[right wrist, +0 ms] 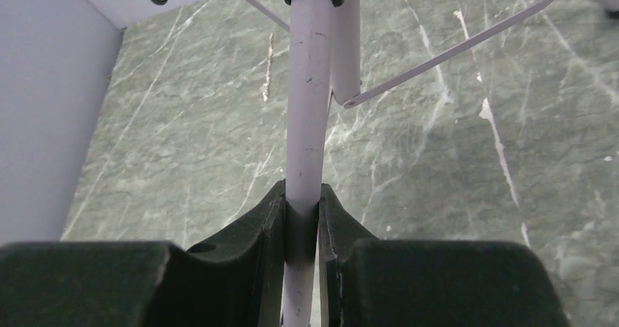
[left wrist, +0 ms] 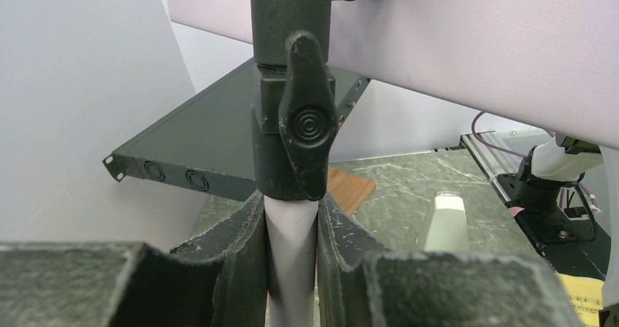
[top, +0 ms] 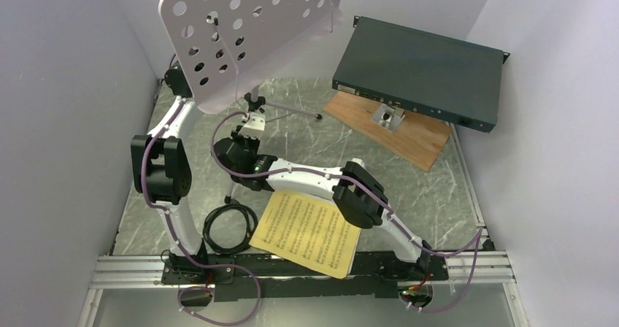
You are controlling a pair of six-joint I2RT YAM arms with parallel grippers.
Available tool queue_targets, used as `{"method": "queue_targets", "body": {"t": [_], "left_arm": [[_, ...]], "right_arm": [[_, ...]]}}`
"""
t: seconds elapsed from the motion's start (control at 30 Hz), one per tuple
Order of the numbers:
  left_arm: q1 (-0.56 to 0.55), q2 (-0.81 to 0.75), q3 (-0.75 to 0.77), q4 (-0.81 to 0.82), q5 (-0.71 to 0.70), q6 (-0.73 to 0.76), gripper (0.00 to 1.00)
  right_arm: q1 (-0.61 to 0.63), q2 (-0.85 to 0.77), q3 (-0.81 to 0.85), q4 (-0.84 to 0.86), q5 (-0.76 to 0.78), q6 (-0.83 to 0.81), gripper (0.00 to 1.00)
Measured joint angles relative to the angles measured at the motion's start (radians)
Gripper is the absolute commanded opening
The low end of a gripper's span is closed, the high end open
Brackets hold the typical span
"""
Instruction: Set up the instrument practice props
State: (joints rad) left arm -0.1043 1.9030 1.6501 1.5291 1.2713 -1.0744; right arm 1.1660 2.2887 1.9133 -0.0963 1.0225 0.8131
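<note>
The music stand stands at the back left of the table, its pale perforated desk tilted over a silver tripod. My left gripper is shut on the stand's pole, just under the black clamp knob; the desk hides it in the top view. My right gripper is shut on the lower silver tube, near the tripod braces. The yellow sheet-music pages lie flat at the near edge, partly under the right arm. A small white metronome stands on the table beside the stand.
A dark-green flat box is mounted above a wooden board at the back right. A coiled black cable lies near the left arm's base. Pale walls close in on the left, back and right.
</note>
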Motion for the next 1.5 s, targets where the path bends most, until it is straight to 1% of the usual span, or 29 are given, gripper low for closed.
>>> {"method": "queue_targets", "body": {"t": [0.3, 0.43, 0.53, 0.67, 0.73, 0.9, 1.07, 1.23, 1.4, 1.5], "left_arm": [[0.058, 0.039, 0.024, -0.006, 0.008, -0.070, 0.00], [0.081, 0.041, 0.026, -0.008, 0.010, -0.095, 0.00], [0.101, 0.038, 0.008, -0.005, 0.011, -0.101, 0.00], [0.158, -0.001, -0.104, -0.004, -0.008, -0.065, 0.00], [0.184, -0.001, -0.136, -0.010, -0.033, -0.056, 0.00], [0.197, 0.000, -0.147, -0.007, -0.045, -0.044, 0.00], [0.198, 0.028, -0.099, -0.010, -0.035, -0.055, 0.00], [0.201, 0.065, -0.053, -0.011, -0.038, -0.066, 0.00], [0.209, 0.065, -0.064, -0.005, -0.031, -0.065, 0.00], [0.224, 0.051, -0.103, -0.001, -0.065, -0.054, 0.01]], "right_arm": [[0.044, 0.005, 0.022, 0.043, 0.125, -0.260, 0.00], [0.054, 0.011, 0.036, 0.072, 0.131, -0.304, 0.00], [0.048, 0.005, -0.010, 0.155, 0.089, -0.319, 0.00], [0.033, -0.010, -0.079, 0.246, -0.010, -0.325, 0.00], [0.023, -0.018, -0.097, 0.263, -0.068, -0.322, 0.00], [-0.002, -0.050, -0.158, 0.326, -0.180, -0.349, 0.00], [-0.042, -0.090, -0.198, 0.326, -0.306, -0.369, 0.00], [-0.072, -0.094, -0.192, 0.315, -0.420, -0.389, 0.00], [-0.079, -0.082, -0.180, 0.315, -0.460, -0.375, 0.00], [-0.078, -0.056, -0.146, 0.317, -0.463, -0.371, 0.00]]}}
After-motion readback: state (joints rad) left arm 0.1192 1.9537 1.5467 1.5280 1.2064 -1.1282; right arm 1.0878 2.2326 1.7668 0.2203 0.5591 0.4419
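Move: I already grip the music stand's pole in my left hand, under the black knob, and one tripod leg in my right. The bare spot it goes to lies about 6 cm ahead and 9 cm left of my left hand, roughly 44 cm below. From my right hand, that spot is some 7 cm left and 8 cm ahead; the leg's foot is about 11 cm left and 14 cm back, the cable coil 9 cm left and 22 cm back, the sheet music 16 cm right and 24 cm back. Keeping both grips shut, I carry the stand's pole left and forward with my left hand, about 10 cm in all and sinking some 4 cm, tipping the wrist and turning it slightly counter-clockwise. My right hand first eases back and up a couple of centimetres while rolling, then guides the leg left and a little forward, swinging round about 25 degrees counter-clockwise. ##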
